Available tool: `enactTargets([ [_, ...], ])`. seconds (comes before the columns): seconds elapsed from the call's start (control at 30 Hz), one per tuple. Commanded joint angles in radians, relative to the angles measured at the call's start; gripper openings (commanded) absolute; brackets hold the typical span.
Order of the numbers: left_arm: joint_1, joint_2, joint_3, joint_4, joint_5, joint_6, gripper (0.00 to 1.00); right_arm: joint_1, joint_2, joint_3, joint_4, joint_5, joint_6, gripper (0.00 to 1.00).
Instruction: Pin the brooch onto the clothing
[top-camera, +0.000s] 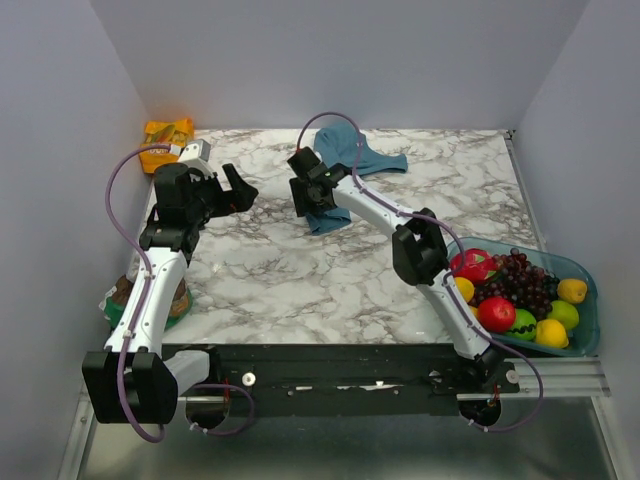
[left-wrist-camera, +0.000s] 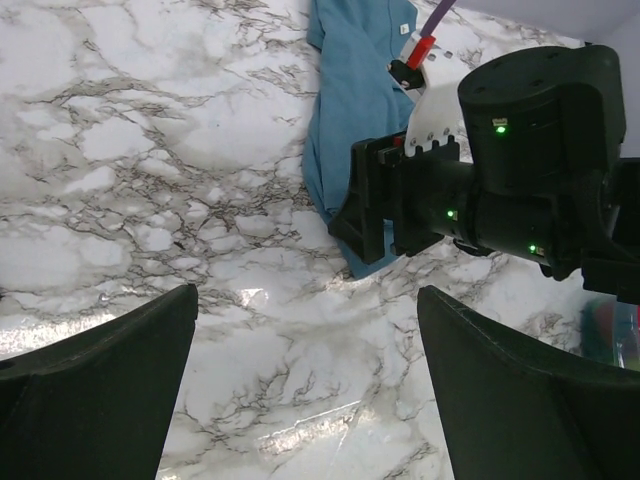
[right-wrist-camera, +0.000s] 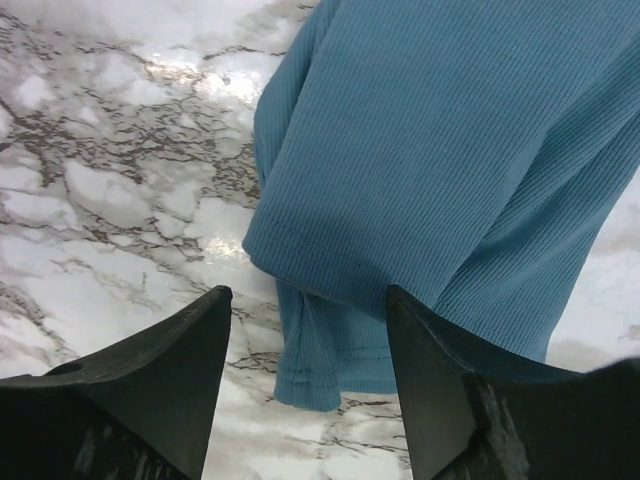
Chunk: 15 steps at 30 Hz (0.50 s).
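The clothing (top-camera: 345, 148) is a teal-blue ribbed top, bunched at the back middle of the marble table, with one folded end (top-camera: 326, 222) trailing toward me. My right gripper (top-camera: 301, 186) hovers over that end. It is open, and the folded hem (right-wrist-camera: 335, 370) lies on the table between its fingers (right-wrist-camera: 170, 380), apart from both. My left gripper (top-camera: 243, 190) is open over bare marble to the left, with nothing between its fingers (left-wrist-camera: 110, 370). The left wrist view shows the clothing (left-wrist-camera: 350, 110) and the right arm's black wrist (left-wrist-camera: 520, 170) ahead. The brooch is out of view.
An orange packet (top-camera: 166, 138) lies at the back left corner. A teal basket (top-camera: 585, 268) of fruit sits at the right edge. Some packets (top-camera: 120, 300) lie beyond the table's left edge. Grey walls enclose three sides.
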Motion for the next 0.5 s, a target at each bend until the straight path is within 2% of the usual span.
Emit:
enactTargets([
  [0.0,0.007,-0.002,-0.010,0.028,0.053,-0.014,0.99,0.006,0.033,0.034,-0.043,0.029,0.012,0.65],
  [0.13,0.007,0.003,-0.016,0.035,0.066,-0.020,0.99,0.006,0.031,0.025,-0.056,0.017,0.010,0.55],
  [0.23,0.007,0.009,-0.016,0.037,0.073,-0.021,0.99,0.006,0.010,-0.031,-0.057,-0.017,0.013,0.26],
  [0.27,0.007,0.012,-0.017,0.042,0.078,-0.024,0.99,0.006,-0.001,-0.051,-0.054,-0.029,0.016,0.11],
  [0.33,0.004,0.020,-0.022,0.046,0.090,-0.031,0.99,0.006,-0.041,-0.108,-0.020,-0.061,0.024,0.02],
  [0.47,-0.032,0.047,-0.023,0.048,0.095,-0.031,0.96,0.022,-0.133,-0.301,0.042,-0.074,0.033,0.01],
])
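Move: The clothing's near edge, with its narrow folded-under strip, lies almost straight under the right hand, about 1 cm back and 3 cm below the still part-open fingers. On the same cloth, a small white tag sits some 23 cm ahead and 12 cm right of this hand, and the short sleeve's end about 18 cm ahead and 24 cm right. From the left hand the near edge is some 6 cm ahead, 14 cm right and 22 cm below. Sink the right gripper the last bit onto the clothing's near edge and shut the fingers completely, pinching the thin strip of fabric between the tips. As they close, draw the hand back towards the base, about 2.5 cm back and as much down in all, edging a little right, with the fingers tipping some 5 degrees steeper. ##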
